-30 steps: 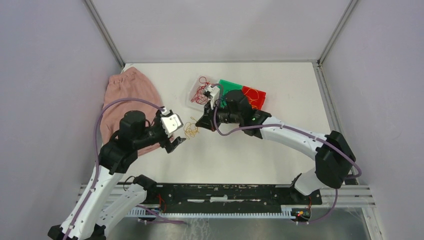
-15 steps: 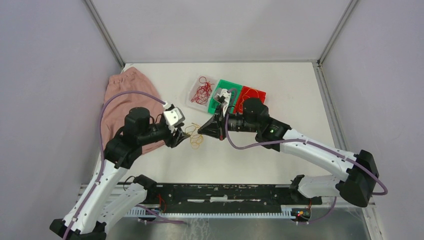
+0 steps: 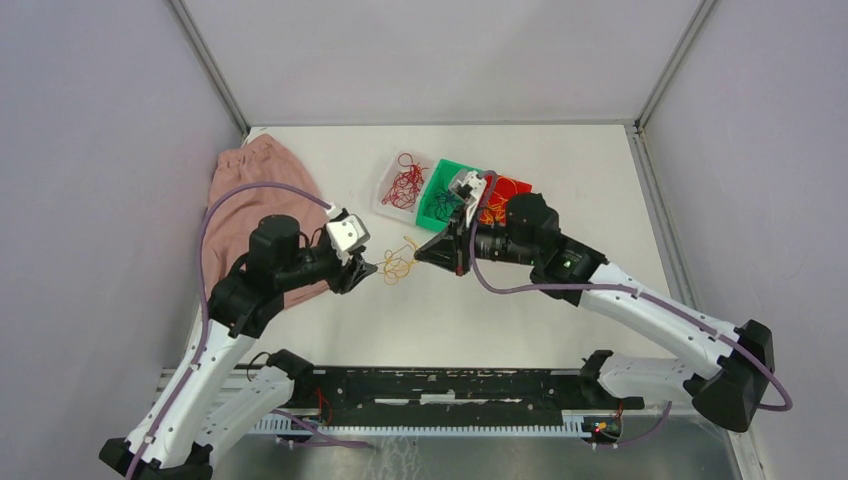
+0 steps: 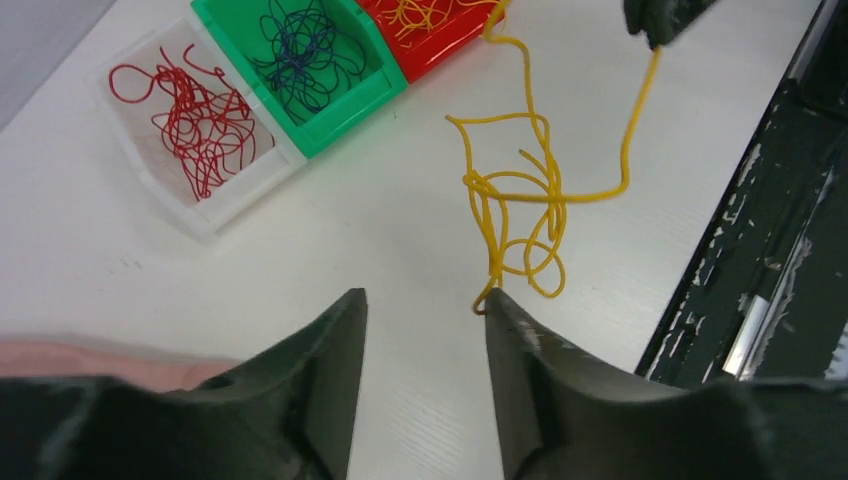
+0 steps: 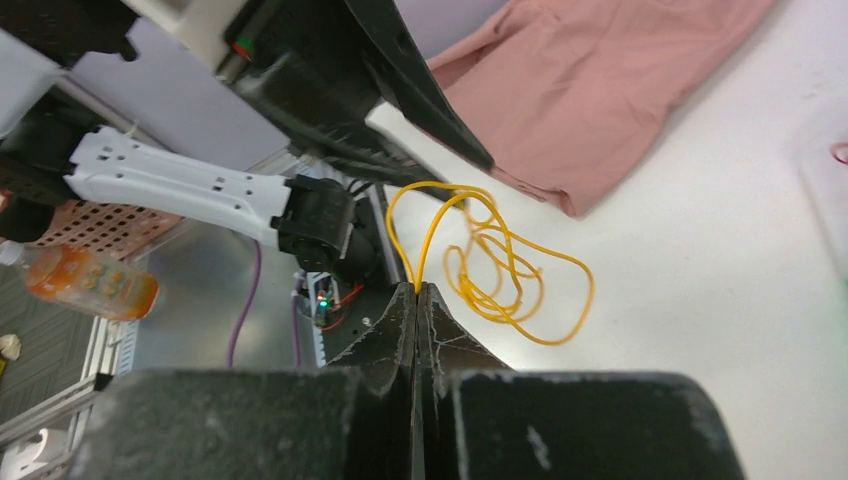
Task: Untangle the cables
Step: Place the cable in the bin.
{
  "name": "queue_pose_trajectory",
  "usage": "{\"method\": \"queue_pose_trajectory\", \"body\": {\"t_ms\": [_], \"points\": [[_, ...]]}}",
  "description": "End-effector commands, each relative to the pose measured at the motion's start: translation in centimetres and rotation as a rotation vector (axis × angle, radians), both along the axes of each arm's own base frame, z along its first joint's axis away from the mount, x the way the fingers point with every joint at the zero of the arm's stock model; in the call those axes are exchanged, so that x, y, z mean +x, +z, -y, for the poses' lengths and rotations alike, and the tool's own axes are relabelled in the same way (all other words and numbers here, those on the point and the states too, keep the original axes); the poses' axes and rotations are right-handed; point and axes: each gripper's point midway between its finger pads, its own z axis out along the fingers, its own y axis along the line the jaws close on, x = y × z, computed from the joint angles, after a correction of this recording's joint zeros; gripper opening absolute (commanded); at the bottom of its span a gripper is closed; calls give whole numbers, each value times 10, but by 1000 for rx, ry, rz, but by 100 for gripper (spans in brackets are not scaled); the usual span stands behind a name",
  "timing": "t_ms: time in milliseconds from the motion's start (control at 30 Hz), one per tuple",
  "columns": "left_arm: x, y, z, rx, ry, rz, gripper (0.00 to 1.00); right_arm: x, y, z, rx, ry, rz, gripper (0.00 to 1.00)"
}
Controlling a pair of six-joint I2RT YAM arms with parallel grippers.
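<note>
A tangled yellow cable [image 3: 398, 265] hangs above the white table between my two grippers; it also shows in the left wrist view [image 4: 520, 200] and the right wrist view [image 5: 500, 270]. My right gripper [image 3: 422, 257] [image 5: 415, 288] is shut on one strand of it and holds that strand raised. My left gripper [image 3: 368, 270] [image 4: 425, 300] is open, and one end of the yellow cable touches its right fingertip [image 4: 495, 300]. Red cables [image 4: 195, 115] lie in a clear tray, dark blue cables [image 4: 305, 55] in a green bin, and more yellow cables [image 4: 430, 15] in a red bin.
The clear tray [image 3: 385, 200], green bin [image 3: 432, 218] and red bin [image 3: 515, 185] stand side by side behind the grippers. A pink cloth [image 3: 240, 190] lies at the left under the left arm. A black rail [image 3: 450, 385] runs along the near edge.
My right gripper has raised the yellow cable and pulled it to the right. My left gripper has stayed at the cable's left side.
</note>
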Motion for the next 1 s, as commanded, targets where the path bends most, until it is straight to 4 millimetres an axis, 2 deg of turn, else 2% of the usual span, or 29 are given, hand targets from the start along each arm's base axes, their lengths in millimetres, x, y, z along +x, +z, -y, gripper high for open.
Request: {"method": "queue_pose_trajectory", "body": {"t_ms": [0,67,200,333,533,633,767,800,833,900,967], "points": [[6,10,-9,30,28,71,68,47,16,32,-19,-200,26,0],[4,9,-11,49,22,68,87,73,15,50,-47,-299,23,0],[6,3,-16,107,31,31,99,123,7,88,-142,-506,51,0],[10,-2,-21,134,65,15,99,171,-10,117,-259,-677,79,0],[15,-4,-24,140,98,2,99,234,-53,154,-462,-885,102,0],[18,0,-25,146,108,10,99,255,-74,170,-533,-964,72,0],[20,4,-27,152,115,37,99,264,-88,173,-557,-988,22,0],[20,5,-28,155,116,40,99,265,-90,174,-568,-997,11,4],[21,5,-28,156,119,42,99,266,-92,178,-588,-1013,-1,13],[23,4,-28,159,125,38,99,265,-92,185,-612,-1050,-15,38],[26,3,-29,163,141,31,99,262,-84,194,-609,-1097,-6,54]]}}
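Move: Held in the shut right fingers, the yellow cable is bound for the red bin, some 25 cm ahead of the right hand, 18 cm to its right and about 27 cm below. The green bin is about 28 cm ahead and 6 cm right, the white bin beyond that, about 31 cm ahead and 4 cm left, both at the red bin's level. From the left hand the red bin is roughly 23 cm ahead, 25 cm right and 22 cm down. Carry the yellow cable in the right gripper about 25 cm forward and 18 cm to the right to above the red bin, swinging the fingers clockwise by some 55 degrees. Sink about 13 cm, mostly in the second half, tipping them forward and down, then start opening them to let the cable go. Meanwhile spread the left gripper fully and ease it a few centimetres left and down, clear of the cable's near end. ##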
